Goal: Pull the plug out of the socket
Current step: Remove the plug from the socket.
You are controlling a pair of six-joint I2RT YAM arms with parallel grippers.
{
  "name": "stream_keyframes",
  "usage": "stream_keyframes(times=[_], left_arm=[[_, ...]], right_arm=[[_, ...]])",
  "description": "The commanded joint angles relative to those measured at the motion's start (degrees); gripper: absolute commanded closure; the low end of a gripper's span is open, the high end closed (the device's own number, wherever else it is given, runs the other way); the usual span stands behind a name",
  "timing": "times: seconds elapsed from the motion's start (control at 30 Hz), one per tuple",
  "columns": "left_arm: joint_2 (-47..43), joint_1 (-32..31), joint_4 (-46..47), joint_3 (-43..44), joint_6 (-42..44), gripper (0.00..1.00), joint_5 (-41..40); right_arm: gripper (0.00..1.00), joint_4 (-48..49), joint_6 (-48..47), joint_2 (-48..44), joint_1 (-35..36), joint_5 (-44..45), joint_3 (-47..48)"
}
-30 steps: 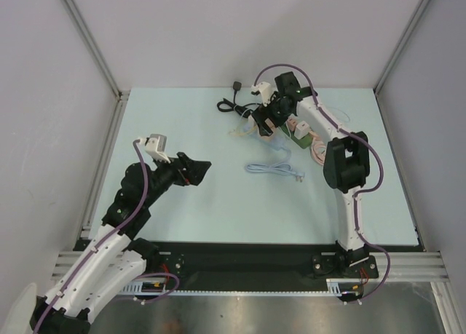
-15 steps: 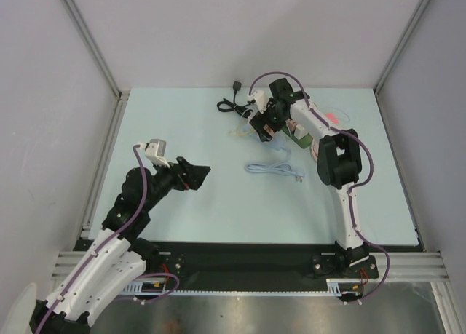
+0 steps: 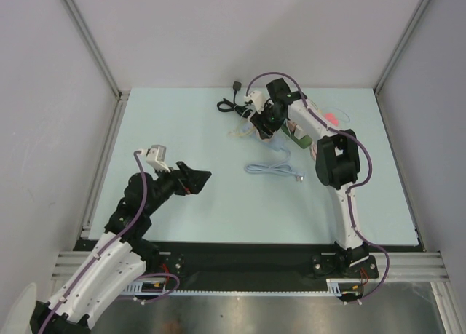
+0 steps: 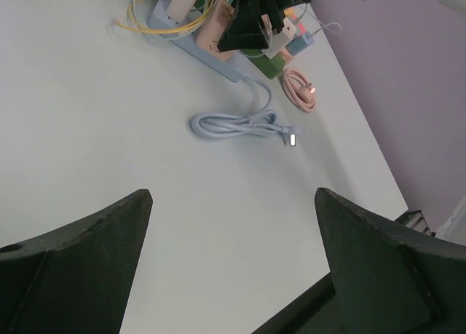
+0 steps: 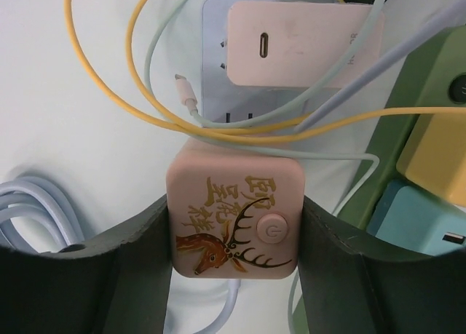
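A pink cube plug with a gold deer print and a round power button sits on the end of a pale blue socket strip. My right gripper is shut on this plug, one dark finger pressed against each side. In the top view the right gripper is down in the cable cluster at the back of the table. My left gripper hovers over the left-middle of the table, open, with only bare table between its fingers.
A second pink charger with a USB port is plugged into the strip further along. Yellow cable loops over the strip. Green, yellow and teal blocks lie to the right. A coiled pale blue cable and a pink coil lie nearby.
My right gripper has shifted down into the cluster, and its jaws have come in against the pink plug. The left arm has drawn back slightly toward the near edge.
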Motion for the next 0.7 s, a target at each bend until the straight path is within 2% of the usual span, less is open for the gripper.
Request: stream_keyframes(times=[0.0,0.17,0.3,0.5,0.67], left_arm=[[0.6,0.5,4.3,-1.2,-3.8,0.0,1.9],[2.9,0.5,9.0,-2.8,-6.3,0.0,3.0],[8.2,1.6,13.2,-3.5,-9.7,0.01,3.3],[18.7,3.2,23.0,-4.7,-14.7,0.0,7.7],[25.2,3.5,29.2,-4.4,-16.0,0.01,11.2]], right_arm=[[1.0,0.0,2.2,-4.3,0.5,-6.7,-0.2],[1.0,0.2,6.5,-12.4,0.3,-17.2,-5.3],[1.0,5.0,9.3,-19.4,1.3,-23.0,-16.5],[1.0,6.1,8.5,-27.0,2.7,-26.3,-24.6],[1.0,4.7,5.0,-29.0,4.2,-24.2,-29.8]])
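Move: The right fingers already grip the pink cube plug on the pale-blue socket strip. The pale charger on the same strip is some 5 cm ahead and 4 cm left of that hand, and the yellow cube about 8 cm ahead and 4 cm right. The strip's coiled cable lies roughly 16 cm back, 1 cm right and 6 cm lower. From the left hand the plug is about 26 cm ahead, 18 cm right and 14 cm below. Right hand, still gripping the plug, hauls it back about 15 cm, rising 6; left sinks towards the socket. ##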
